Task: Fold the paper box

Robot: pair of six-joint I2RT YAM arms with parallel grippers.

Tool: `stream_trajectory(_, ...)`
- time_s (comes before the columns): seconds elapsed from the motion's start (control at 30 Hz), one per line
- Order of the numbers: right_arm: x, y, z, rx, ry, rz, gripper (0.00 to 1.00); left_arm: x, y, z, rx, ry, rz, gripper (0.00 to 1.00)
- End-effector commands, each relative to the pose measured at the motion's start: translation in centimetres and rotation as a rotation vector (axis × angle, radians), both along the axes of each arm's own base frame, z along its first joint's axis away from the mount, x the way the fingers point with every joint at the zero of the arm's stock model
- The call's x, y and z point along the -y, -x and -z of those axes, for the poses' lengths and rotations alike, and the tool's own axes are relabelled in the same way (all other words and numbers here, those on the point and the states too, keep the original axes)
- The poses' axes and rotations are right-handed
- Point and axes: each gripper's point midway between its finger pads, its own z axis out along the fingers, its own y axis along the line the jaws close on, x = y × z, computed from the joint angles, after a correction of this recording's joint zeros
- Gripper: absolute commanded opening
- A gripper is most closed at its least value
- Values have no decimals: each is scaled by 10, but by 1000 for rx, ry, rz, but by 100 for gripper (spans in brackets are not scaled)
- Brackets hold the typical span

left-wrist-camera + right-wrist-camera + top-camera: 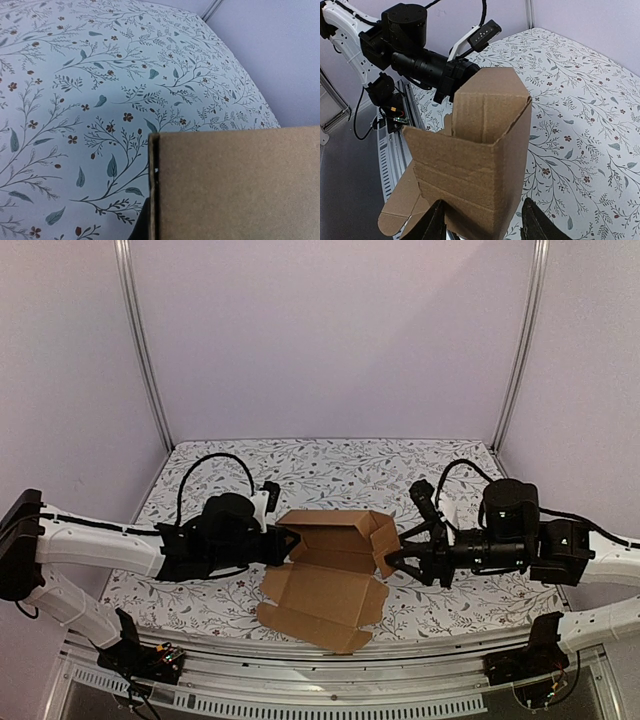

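The paper box is plain brown cardboard, half formed, with its back and side walls raised and a wide flap lying flat toward the near edge. My left gripper is shut on the box's left wall. In the left wrist view the cardboard fills the lower right and hides all but a dark sliver of one finger. My right gripper stands open, its fingers either side of the box's right corner without pinching it. From above it sits at the right side flap.
A floral cloth covers the table. Metal frame posts rise at the back corners before lilac walls. An aluminium rail runs along the near edge. The left arm reaches in from beyond the box in the right wrist view.
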Motion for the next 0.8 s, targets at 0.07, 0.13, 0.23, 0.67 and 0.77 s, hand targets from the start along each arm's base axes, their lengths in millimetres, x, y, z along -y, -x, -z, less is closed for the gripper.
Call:
stream_trajectory(0.07, -15, -6, -9, -1, -39, 4, 49, -4, -8, -16, 28, 11, -23, 0)
stream_trajectory(0.13, -17, -13, -5, -6, -24, 36, 49, -7, -9, -13, 21, -5, -39, 0)
stream_trajectory(0.23, -22, -20, 1, -10, -17, 59, 49, -14, -12, -10, 13, -39, -79, 0)
stream_trajectory(0.67, -49, -35, 18, 72, 88, 180, 49, -43, -18, 1, -24, -155, -230, 0)
stream_trajectory(0.77, -49, -45, 28, 73, 119, 241, 49, -44, -18, 1, -27, -161, -244, 0)
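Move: The box's right side flap stands only about 3 cm to the left of the half-open right fingers, roughly level with them in reach and height. Its raised top panel lies some 12 cm left and 7 cm farther out, also near hand height; the base panel is about 13 cm left, 2 cm nearer and 15 cm below. From the left hand, already pinching the box's left side, the flap is some 17 cm right, 5 cm nearer and 6 cm higher. The box is drawn left about 3.5 cm and turned some 10 degrees counter-clockwise by the left hand, which keeps its pinch and sinks slightly. With it the right hand goes left about 5 cm, down and somewhat forward, its fingers staying half open at the lower corner of the right side flap and seeming to push that flap inward. ##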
